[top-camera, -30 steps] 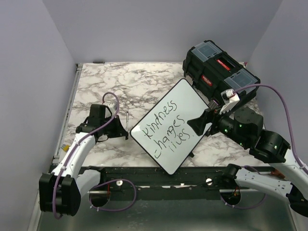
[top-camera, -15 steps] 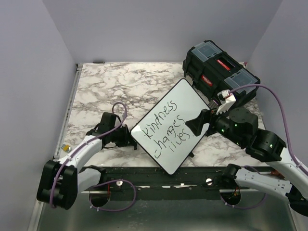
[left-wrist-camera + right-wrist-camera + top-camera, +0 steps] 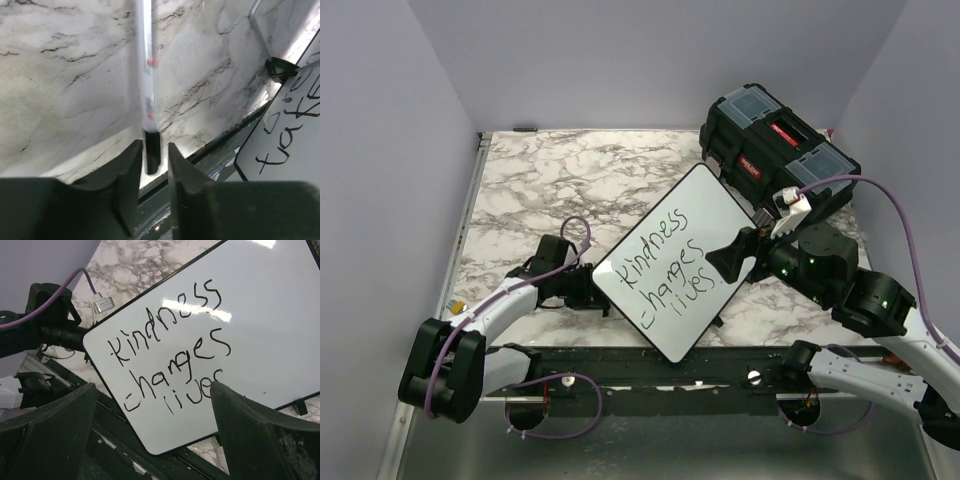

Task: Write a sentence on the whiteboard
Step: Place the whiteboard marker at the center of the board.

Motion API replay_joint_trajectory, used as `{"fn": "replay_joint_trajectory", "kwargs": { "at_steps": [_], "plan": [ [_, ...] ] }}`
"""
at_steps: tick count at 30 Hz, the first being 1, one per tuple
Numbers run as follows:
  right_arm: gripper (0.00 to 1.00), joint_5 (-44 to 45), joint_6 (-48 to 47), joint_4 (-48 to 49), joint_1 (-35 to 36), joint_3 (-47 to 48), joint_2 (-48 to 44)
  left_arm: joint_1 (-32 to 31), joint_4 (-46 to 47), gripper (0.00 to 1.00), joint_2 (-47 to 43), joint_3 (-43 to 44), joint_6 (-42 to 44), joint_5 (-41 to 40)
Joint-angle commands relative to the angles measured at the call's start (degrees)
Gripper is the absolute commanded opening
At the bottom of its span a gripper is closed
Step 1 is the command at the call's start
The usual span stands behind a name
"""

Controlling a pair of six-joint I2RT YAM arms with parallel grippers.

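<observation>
The whiteboard (image 3: 712, 205) lies askew at mid-table, and the sentence (image 3: 665, 268) "kindness changes lives" fills it in three slanted black lines. My right gripper (image 3: 725, 262) hovers over the board's right part, open wide and empty; the right wrist view frames the sentence (image 3: 170, 350) on the whiteboard (image 3: 265, 310) between the spread fingers of my right gripper (image 3: 152, 387). My left gripper (image 3: 588, 296) sits low by the board's left corner. Its jaws stand slightly apart around the black end of a white marker (image 3: 146, 75) lying on the marble, with a thin gap on each side of my left gripper (image 3: 154, 150). The whiteboard (image 3: 295, 145) edge shows at right.
A black toolbox (image 3: 775, 150) stands at the back right, just behind the board. The dark front rail (image 3: 650, 365) of the table runs right below the board's near corner and the left gripper. One of the board's black feet (image 3: 277, 67) rests on the marble.
My left arm has swung toward the near edge and the board's left corner, and its jaws have parted a little around the marker. The right gripper has barely shifted.
</observation>
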Motion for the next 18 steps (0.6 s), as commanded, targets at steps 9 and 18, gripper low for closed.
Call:
{"fn": "replay_joint_trajectory", "kwargs": {
  "at_steps": [9,18],
  "plan": [
    [0.96,0.31,0.5,-1.24,0.29,0.24,-2.15,-0.07,-9.21,0.74,-0.41,6.71,3.97,-5.57],
    [0.96,1.18,0.49,-1.86,0.31,0.24,-2.88,7.6,-19.45,0.75,-5.98,13.69,10.27,-10.66]
  ]
}}
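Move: The marker's black end sits between the left hand's barely parted fingers; its middle is about 5 cm ahead, 3 cm to the right and 2 cm lower. The tilted whiteboard's middle lies some 16 cm right, 8 cm ahead and about 6 cm higher, and the front rail is directly back, roughly 11 cm, and 4 cm lower. From the right hand the marker lies about 23 cm left, 4 cm ahead and 28 cm below. Rising and easing forward, the left hand spreads its already loosening fingers to about three-quarters open and lets go of the marker's black end. It then swings left as well, out from beside the whiteboard and away from the marker, covering roughly 4 cm in all with only a slight roll of the wrist. ##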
